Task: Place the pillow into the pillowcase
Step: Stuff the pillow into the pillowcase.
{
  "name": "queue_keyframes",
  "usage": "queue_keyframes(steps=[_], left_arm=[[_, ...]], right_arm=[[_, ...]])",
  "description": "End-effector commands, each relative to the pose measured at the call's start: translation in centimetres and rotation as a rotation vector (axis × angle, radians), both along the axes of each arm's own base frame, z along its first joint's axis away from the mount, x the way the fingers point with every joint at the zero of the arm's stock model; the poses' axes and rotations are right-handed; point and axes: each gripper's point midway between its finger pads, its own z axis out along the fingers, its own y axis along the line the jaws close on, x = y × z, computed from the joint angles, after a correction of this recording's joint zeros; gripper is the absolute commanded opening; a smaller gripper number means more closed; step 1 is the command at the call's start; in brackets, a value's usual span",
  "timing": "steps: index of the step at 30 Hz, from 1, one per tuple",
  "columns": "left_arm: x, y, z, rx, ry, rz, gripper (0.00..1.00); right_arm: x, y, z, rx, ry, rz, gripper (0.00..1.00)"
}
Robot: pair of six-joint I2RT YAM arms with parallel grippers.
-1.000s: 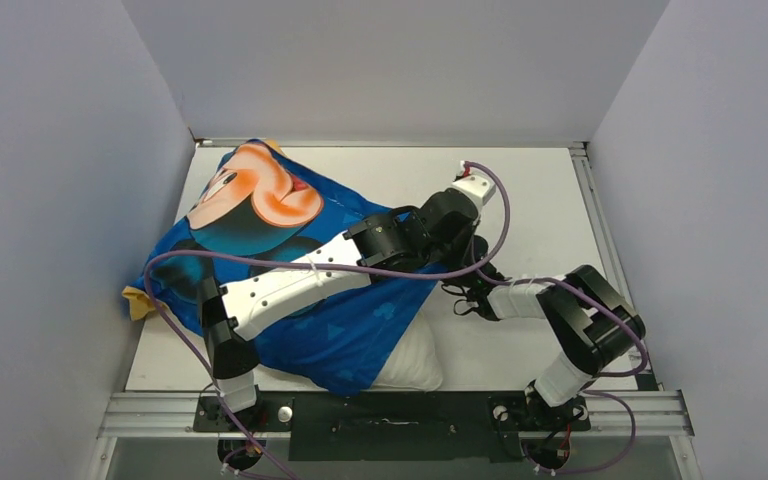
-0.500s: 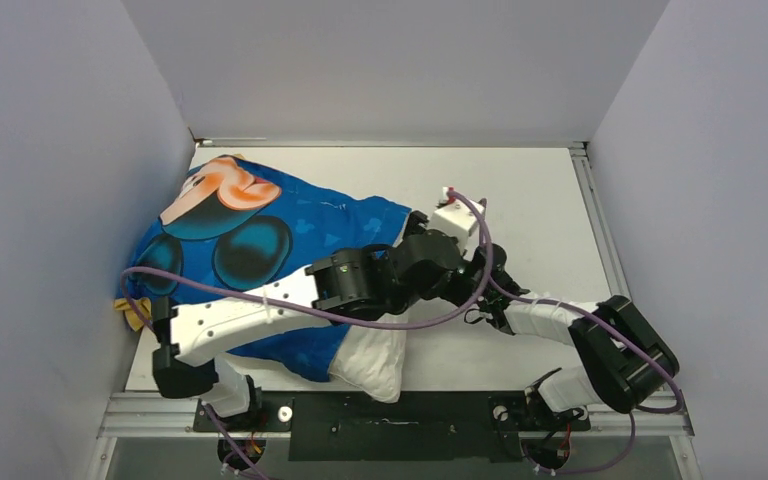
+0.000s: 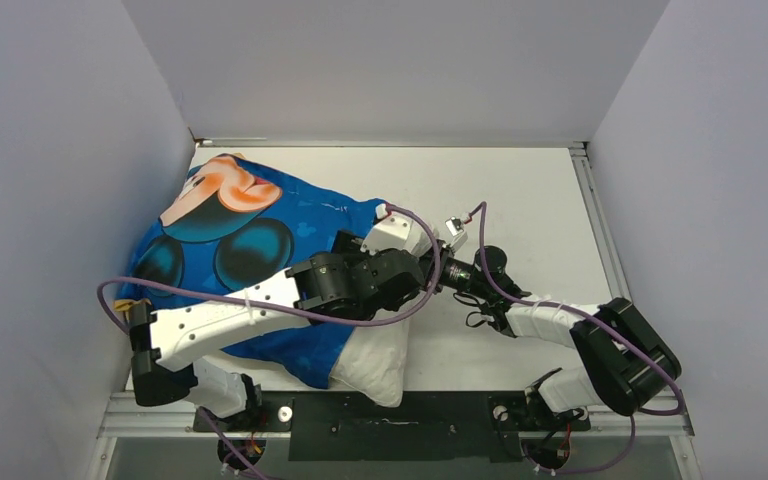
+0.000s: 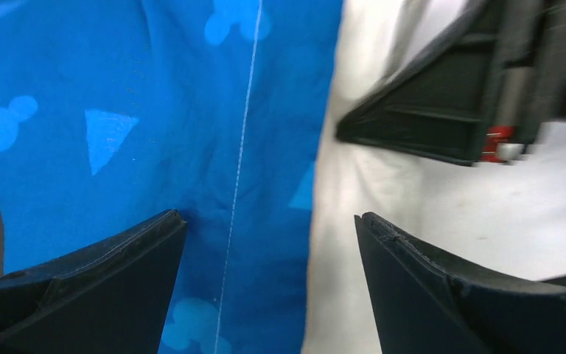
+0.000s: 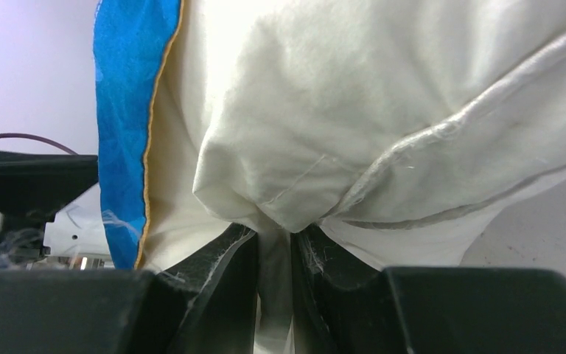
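Note:
The blue pillowcase (image 3: 240, 250) with the Mickey face lies across the table's left half. The off-white pillow (image 3: 375, 355) pokes out of its near right end. In the left wrist view my left gripper (image 4: 269, 221) hovers open over the case's blue edge (image 4: 155, 110) where it meets the pillow (image 4: 346, 243), holding nothing. In the right wrist view my right gripper (image 5: 273, 232) is shut on a bunched fold of the pillow (image 5: 354, 110) by its stitched seam. The case's blue and orange hem (image 5: 121, 110) is just to its left. From above, the left arm hides both grippers' tips.
Grey walls close in the white table (image 3: 540, 200) on the left, back and right. A metal rail (image 3: 390, 405) runs along the near edge. Purple cables (image 3: 430, 290) loop around both arms. The right arm's elbow (image 3: 620, 350) sits near the right wall.
My left gripper has opened and let go of the pillowcase, and the left arm has drawn back toward the near left. The case has dropped and shifted left. The right gripper stays shut on the pillow.

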Motion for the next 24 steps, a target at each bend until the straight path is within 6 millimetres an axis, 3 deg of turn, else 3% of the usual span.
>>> queue_keyframes(steps=[1, 3, 5, 6, 11, 16, 24], left_arm=[[1.0, 2.9, -3.1, 0.14, 0.032, 0.099, 0.84], [1.6, 3.3, -4.0, 0.158, 0.047, 0.123, 0.68], [1.9, 3.3, -3.8, 0.15, 0.037, 0.137, 0.38], [1.9, 3.0, -3.2, 0.129, 0.027, 0.135, 0.29], [0.1, -0.6, 0.8, -0.06, 0.004, 0.006, 0.25], [-2.6, -6.2, 4.1, -0.273, 0.056, -0.192, 0.0], [-8.9, -17.1, 7.3, -0.488, 0.129, -0.54, 0.0]], right_arm=[[-0.1, 0.3, 3.4, 0.059, -0.106, 0.008, 0.2], [-0.1, 0.4, 3.5, 0.057, -0.109, 0.008, 0.2], [0.0, 0.4, 3.6, 0.049, -0.111, 0.007, 0.2], [0.0, 0.4, 3.7, 0.048, -0.112, 0.009, 0.2], [0.3, 0.5, 3.5, 0.039, -0.112, 0.006, 0.2], [0.3, 0.7, 3.5, 0.055, -0.105, 0.011, 0.19], [0.2, 1.2, 3.5, 0.058, -0.099, 0.018, 0.19]])
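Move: Just under the open left fingers lies the blue pillowcase's mouth edge, about 5 cm below, 1 cm ahead and 2 cm left of the left hand. The white pillow end, already held in the right gripper, is roughly 5 cm ahead, 6 cm right and 9 cm below the left hand. From the right hand, that mouth edge lies about 8 cm left, 4 cm back and 4 cm higher. Dipping about 4 cm onto the pillowcase's mouth edge, slightly left and forward, the left hand closes its wide-open fingers and pinches the hem. It then draws the hem some 8 cm right, with a rise of about 6 cm and a smaller pull back, rolling and turning clockwise. The right hand stays put, keeping its grip on the pillow end. ##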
